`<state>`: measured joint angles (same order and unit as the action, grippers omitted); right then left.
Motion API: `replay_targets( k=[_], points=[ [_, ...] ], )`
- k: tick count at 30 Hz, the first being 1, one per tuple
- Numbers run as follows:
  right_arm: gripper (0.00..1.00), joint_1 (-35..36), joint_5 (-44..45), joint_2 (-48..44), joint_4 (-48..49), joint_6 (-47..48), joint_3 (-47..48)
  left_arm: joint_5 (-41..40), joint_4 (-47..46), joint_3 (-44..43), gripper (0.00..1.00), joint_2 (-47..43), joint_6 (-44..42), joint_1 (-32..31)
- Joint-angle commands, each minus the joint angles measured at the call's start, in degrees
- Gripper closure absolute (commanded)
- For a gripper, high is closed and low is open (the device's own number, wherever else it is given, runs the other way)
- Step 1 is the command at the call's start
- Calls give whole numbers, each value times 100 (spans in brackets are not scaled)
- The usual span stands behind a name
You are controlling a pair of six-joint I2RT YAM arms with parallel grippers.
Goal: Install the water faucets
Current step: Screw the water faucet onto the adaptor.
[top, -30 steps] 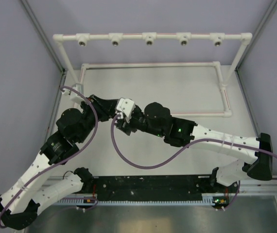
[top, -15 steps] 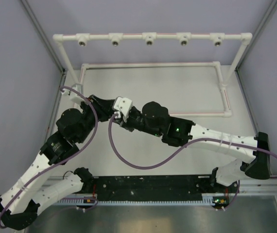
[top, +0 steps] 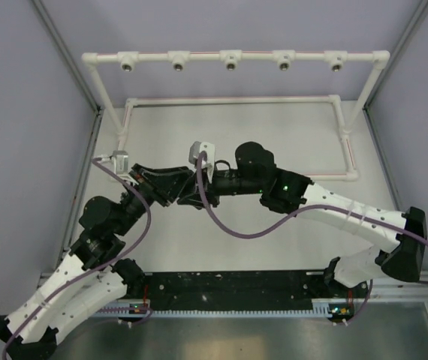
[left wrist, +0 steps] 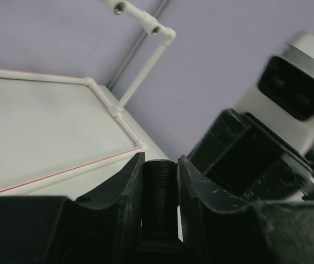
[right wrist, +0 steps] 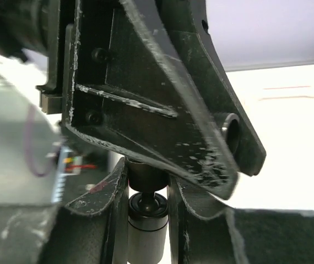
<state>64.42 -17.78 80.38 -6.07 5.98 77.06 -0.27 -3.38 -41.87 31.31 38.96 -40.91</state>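
A black water faucet [left wrist: 160, 184] stands between the fingers of my left gripper [left wrist: 160, 165], which is shut on it. Its other end is a dark knob [right wrist: 146, 171] above a pale cylinder [right wrist: 146, 234], and my right gripper [right wrist: 147, 187] presses on both sides of that end. The two grippers meet tip to tip above the middle of the table: left gripper [top: 184, 189], right gripper [top: 199, 196]. The faucet itself is hidden between them in the top view. The left gripper's black body [right wrist: 157, 110] fills the upper part of the right wrist view.
A white pipe frame [top: 230, 55] with several metal-ringed sockets stands along the back. Its rectangular base [top: 229, 99] lies on the table and also shows as the pipe frame [left wrist: 140, 77] in the left wrist view. Purple cables [top: 229, 229] hang beneath both arms. Grey walls close in on both sides.
The right gripper has closed its jaws around the faucet's free end, and its wrist has rolled. The left arm's elbow has dropped toward the near edge. The meeting point has shifted slightly right.
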Motion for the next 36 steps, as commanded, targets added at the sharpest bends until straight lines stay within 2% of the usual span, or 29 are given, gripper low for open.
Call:
replay_targets(
  k=[1, 5, 8, 11, 12, 13, 15, 17, 19, 22, 26, 31, 36],
  points=[
    [100, -719, -2788, -180, 1667, -1904, -269, 2170, -2201, 231, 100, -178, 419, -102],
    [100, -1028, -4134, -23, 3255, -3459, -454, 3171, -3298, 486, 100, -108, 717, -102],
    [100, -1116, -4619, 144, 4505, -4611, -691, 3805, -4178, 557, 100, 138, 1051, -102],
    [100, -1142, -4665, 127, 4791, -4782, -736, 4149, -4540, 522, 100, 297, 1202, -111],
    [98, -1151, -4621, 66, 4486, -4520, -701, 4071, -4436, 504, 100, 288, 1149, -102],
    [83, -1151, -4516, -4, 4013, -4030, -631, 3914, -4174, 469, 100, 236, 1036, -102],
    [63, -1151, -3868, -258, 2565, -2828, -456, 3458, -3340, 329, 100, 78, 694, -102],
    [55, -1143, -3112, -487, 1788, -2008, -367, 2835, -2348, 127, 100, -54, 325, -102],
    [52, -1116, -2331, -646, 1259, -1400, -288, 2035, -1442, -197, 100, -107, 8, -111],
    [48, -1055, -1555, -752, 819, -1091, -183, 787, -27, -707, 100, 59, -178, -102],
    [46, -643, -413, -682, 300, -407, -59, -401, 1013, -1296, 100, 428, -144, -102],
    [46, -71, 730, -480, 97, 149, 108, -965, 1927, -1894, 100, 964, 146, -111],
    [46, 272, 1513, -330, 202, 588, 90, -1001, 1911, -1904, 100, 1044, 244, -102]
  ],
)
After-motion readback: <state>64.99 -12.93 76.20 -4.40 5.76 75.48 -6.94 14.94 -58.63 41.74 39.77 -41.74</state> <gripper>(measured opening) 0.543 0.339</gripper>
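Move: The right fingers are already shut on the collar of the water faucet, whose body hangs straight below, its middle about 3 cm under them. The adaptor, still pinched in the left fingers, is some 4 cm directly above the right hand, in line with it. From the left hand, the faucet lies roughly 7 cm straight down. Swinging back about 8 cm, left twists clockwise and right counter-clockwise 30 degrees; both return, right releasing the faucet. ##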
